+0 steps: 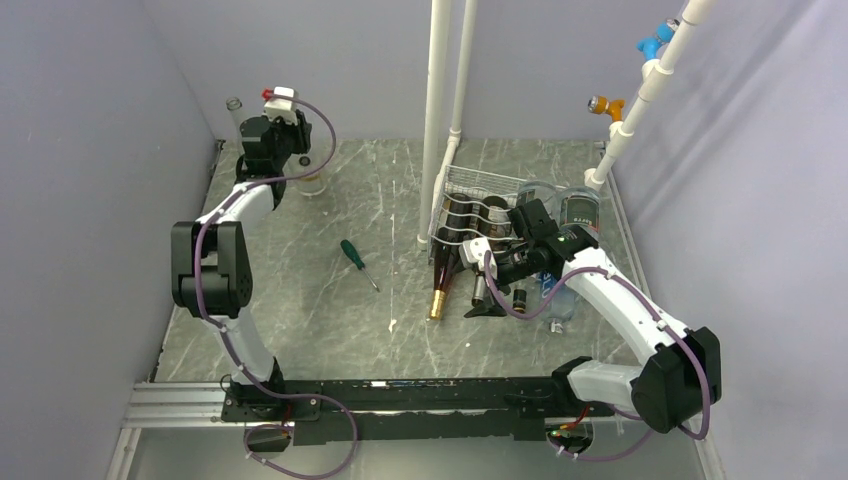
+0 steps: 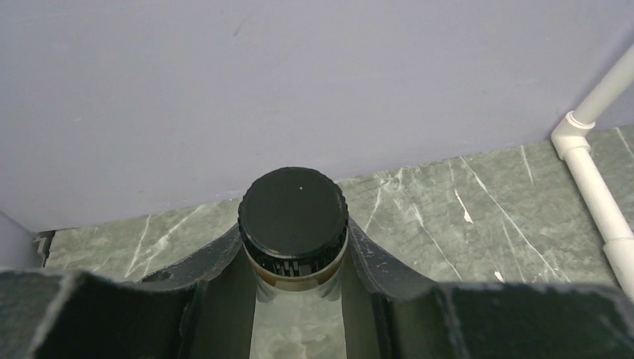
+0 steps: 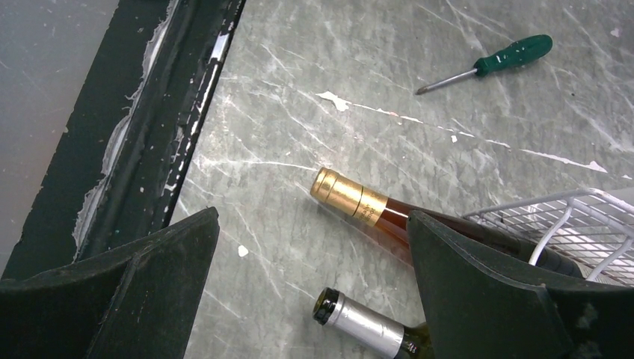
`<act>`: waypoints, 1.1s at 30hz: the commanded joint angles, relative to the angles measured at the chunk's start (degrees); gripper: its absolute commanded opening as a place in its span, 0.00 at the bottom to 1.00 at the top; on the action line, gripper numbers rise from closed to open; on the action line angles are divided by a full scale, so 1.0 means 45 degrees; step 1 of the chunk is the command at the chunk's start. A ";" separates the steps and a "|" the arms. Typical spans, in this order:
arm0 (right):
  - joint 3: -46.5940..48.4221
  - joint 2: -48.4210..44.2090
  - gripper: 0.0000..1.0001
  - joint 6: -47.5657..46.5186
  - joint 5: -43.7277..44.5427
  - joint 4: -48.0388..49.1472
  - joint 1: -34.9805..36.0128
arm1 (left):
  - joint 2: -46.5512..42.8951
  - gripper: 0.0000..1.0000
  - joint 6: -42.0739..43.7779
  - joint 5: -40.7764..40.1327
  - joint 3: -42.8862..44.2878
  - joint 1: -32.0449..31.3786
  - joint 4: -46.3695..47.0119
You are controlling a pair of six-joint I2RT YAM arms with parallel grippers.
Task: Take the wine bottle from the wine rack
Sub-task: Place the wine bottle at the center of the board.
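The white wire wine rack (image 1: 478, 187) stands right of centre, with several dark wine bottles (image 1: 462, 214) lying in its scalloped tier, necks toward the arms. A gold-foiled neck (image 3: 350, 197) and a silver-foiled neck (image 3: 368, 323) stick out past the rack's edge (image 3: 591, 215). My right gripper (image 3: 310, 224) hangs open just above these necks, with nothing between its fingers. At the back left, by the wall, my left gripper (image 2: 295, 232) is shut on the neck of an upright clear bottle with a black screw cap (image 2: 293, 208); its base (image 1: 312, 183) is just above the table.
A green-handled screwdriver (image 1: 352, 254) lies on the marble table between the arms. White pipes (image 1: 437, 120) rise just left of the rack, and another runs up at the right (image 1: 640, 100). A clear plastic bottle (image 1: 560, 302) lies under the right arm. Walls close three sides.
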 commanded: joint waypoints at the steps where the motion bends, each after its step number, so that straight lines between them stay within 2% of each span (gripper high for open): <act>1: -0.0035 0.0031 1.00 -0.0315 -0.0174 0.0342 0.0047 | -0.0314 0.00 0.0375 -0.0474 0.1715 0.0027 0.2504; 16: -0.0074 0.0158 1.00 -0.0282 0.0016 0.0432 0.0052 | 0.0821 0.00 0.0817 -0.1403 0.2573 0.0027 0.2179; 20: -0.0054 0.0199 1.00 -0.0287 0.0041 0.0414 0.0043 | 0.0735 0.10 0.0792 -0.1592 0.2151 0.0027 0.2387; 21: -0.0054 0.0204 1.00 -0.0275 0.0041 0.0413 0.0051 | 0.0700 0.15 0.0744 -0.1610 0.2049 0.0027 0.2440; 24: -0.0054 0.0202 1.00 -0.0252 0.0060 0.0432 0.0050 | 0.0554 0.46 0.0488 -0.1728 0.1734 0.0027 0.2588; 27: -0.0054 0.0210 1.00 -0.0222 0.0079 0.0452 0.0042 | 0.0280 0.71 0.0244 -0.1986 0.1551 0.0027 0.2463; 33: -0.0050 0.0187 1.00 -0.0171 0.0062 0.0453 0.0049 | -0.0579 0.90 -0.0171 -0.1922 0.1095 0.0027 0.2352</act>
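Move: My left hand holds the bottle upright by its capped neck, the base just clear of the table. The spot to set it on is about 3 cm ahead and 2 cm left, some 27 cm below my fingers. The standing bottle is about 3 cm ahead and 13 cm left, its middle 12 cm below; the screwdriver lies roughly 21 cm back, 13 cm right. For my right hand that spot is about 41 cm ahead, 50 cm left, 19 cm down. I carry the bottle with my left hand forward and down about 3 cm each, easing left towards the standing bottle until the base meets the table. I pause there with my grip kept, then open my fingers wide and rise some 6 cm off the cap, tipping the fingers up about 10 degrees. ##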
